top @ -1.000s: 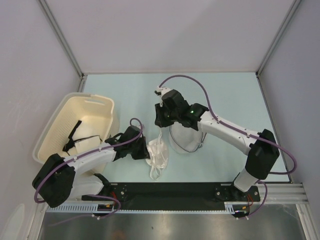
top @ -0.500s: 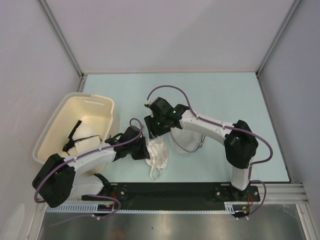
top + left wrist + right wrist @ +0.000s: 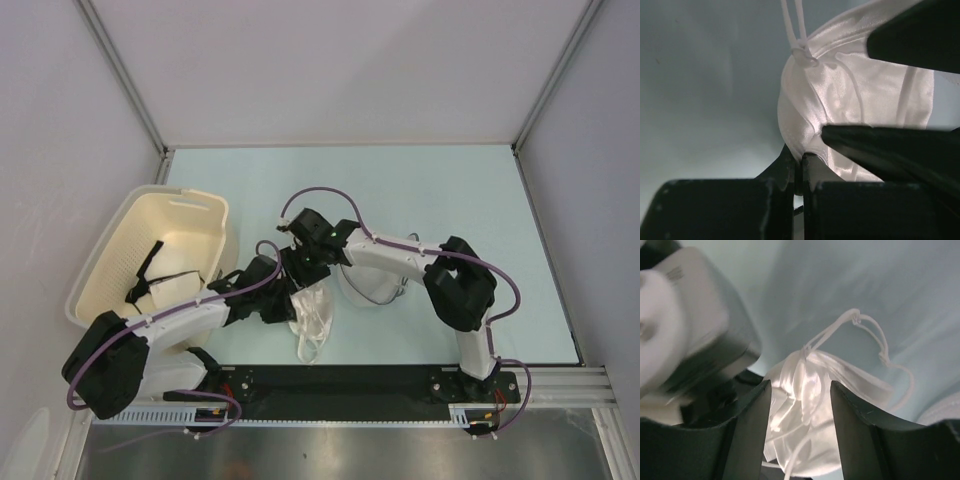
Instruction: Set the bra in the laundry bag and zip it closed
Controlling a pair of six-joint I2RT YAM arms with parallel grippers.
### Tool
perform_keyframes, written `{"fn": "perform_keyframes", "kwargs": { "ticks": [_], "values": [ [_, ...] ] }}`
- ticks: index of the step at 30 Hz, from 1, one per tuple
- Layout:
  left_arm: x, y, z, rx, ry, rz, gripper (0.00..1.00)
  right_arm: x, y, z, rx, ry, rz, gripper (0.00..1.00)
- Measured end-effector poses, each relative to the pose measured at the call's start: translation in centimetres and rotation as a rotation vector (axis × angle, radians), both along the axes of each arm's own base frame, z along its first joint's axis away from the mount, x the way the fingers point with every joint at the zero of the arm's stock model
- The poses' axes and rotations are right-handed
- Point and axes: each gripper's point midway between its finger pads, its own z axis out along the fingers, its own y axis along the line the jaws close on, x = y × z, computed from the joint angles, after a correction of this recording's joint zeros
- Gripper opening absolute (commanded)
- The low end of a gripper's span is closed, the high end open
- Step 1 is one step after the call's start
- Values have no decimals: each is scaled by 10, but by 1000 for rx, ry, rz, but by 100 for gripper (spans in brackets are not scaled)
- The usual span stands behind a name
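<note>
The bra (image 3: 314, 320), a crumpled piece of shiny white satin with thin straps, lies on the table in front of the left arm. My left gripper (image 3: 293, 304) is shut on its left edge; the left wrist view shows the fabric (image 3: 840, 95) pinched between the closed jaws (image 3: 801, 156). Just above the bra hangs my right gripper (image 3: 302, 282), open. In the right wrist view its fingers (image 3: 752, 425) stand on either side of the satin (image 3: 807, 400) without squeezing it. The laundry bag (image 3: 372, 289), a round white mesh pouch, lies right of the bra, partly under the right arm.
A large cream slotted basket (image 3: 190, 215) stands at the left with a black strappy garment (image 3: 150, 270) inside. A black rail (image 3: 350, 380) runs along the near table edge. Both grippers crowd together over the bra.
My right arm has swung left from above the laundry bag to above the bra, and its jaws have opened. The left gripper has kept its grip and place.
</note>
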Motion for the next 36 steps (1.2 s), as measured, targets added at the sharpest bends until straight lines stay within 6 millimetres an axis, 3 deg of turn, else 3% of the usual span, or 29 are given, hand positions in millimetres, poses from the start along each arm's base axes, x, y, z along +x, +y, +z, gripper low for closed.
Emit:
{"fn": "perform_keyframes", "kwargs": {
  "ticks": [4,7,9,15,21,26,30,31,33,36],
  "values": [
    [-2,2,-1,1,11,13,0,4,3,-17,-10,13,5,46],
    [-2,1,0,-3,12,13,0,7,6,-18,-1,0,8,35],
    [-2,1,0,-5,10,12,0,10,8,-17,7,-13,12,33],
    [-2,1,0,-5,13,19,0,15,11,-22,12,-19,19,43],
    [-2,1,0,-5,16,26,0,16,12,-24,37,8,20,42],
    [-2,2,-1,-6,28,43,0,16,18,-27,69,31,29,33],
    [-2,2,0,-9,26,40,0,18,21,-32,98,57,22,21],
    [-2,0,1,-13,22,36,0,20,21,-33,105,63,14,13],
    [-1,-1,2,-22,20,31,0,24,22,-36,115,74,1,6],
    [-1,-3,3,-30,17,27,0,28,19,-38,123,92,-21,3]
  ]
}}
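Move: The bra's thin strap trails off its far end, about 3 cm ahead of the right hand, 2 cm to its left and 4 cm below. The bra's middle lies some 7 cm back from the right hand, neither left nor right of it and 6 cm lower; the laundry bag is about 15 cm to that hand's right, level with it and 7 cm lower. From the left hand, the strap is roughly 8 cm ahead and 4 cm to the right, about level in height. The bra's strap is what the right hand goes for: it sinks about 4 cm, easing forward some 3 cm and 2 cm left, with the wrist tilting slightly. Its half-open fingers narrow, reopen a little, then shut and pinch the strap just short of its knot. The left hand stays in place, keeping its grip on the bra's left edge. ##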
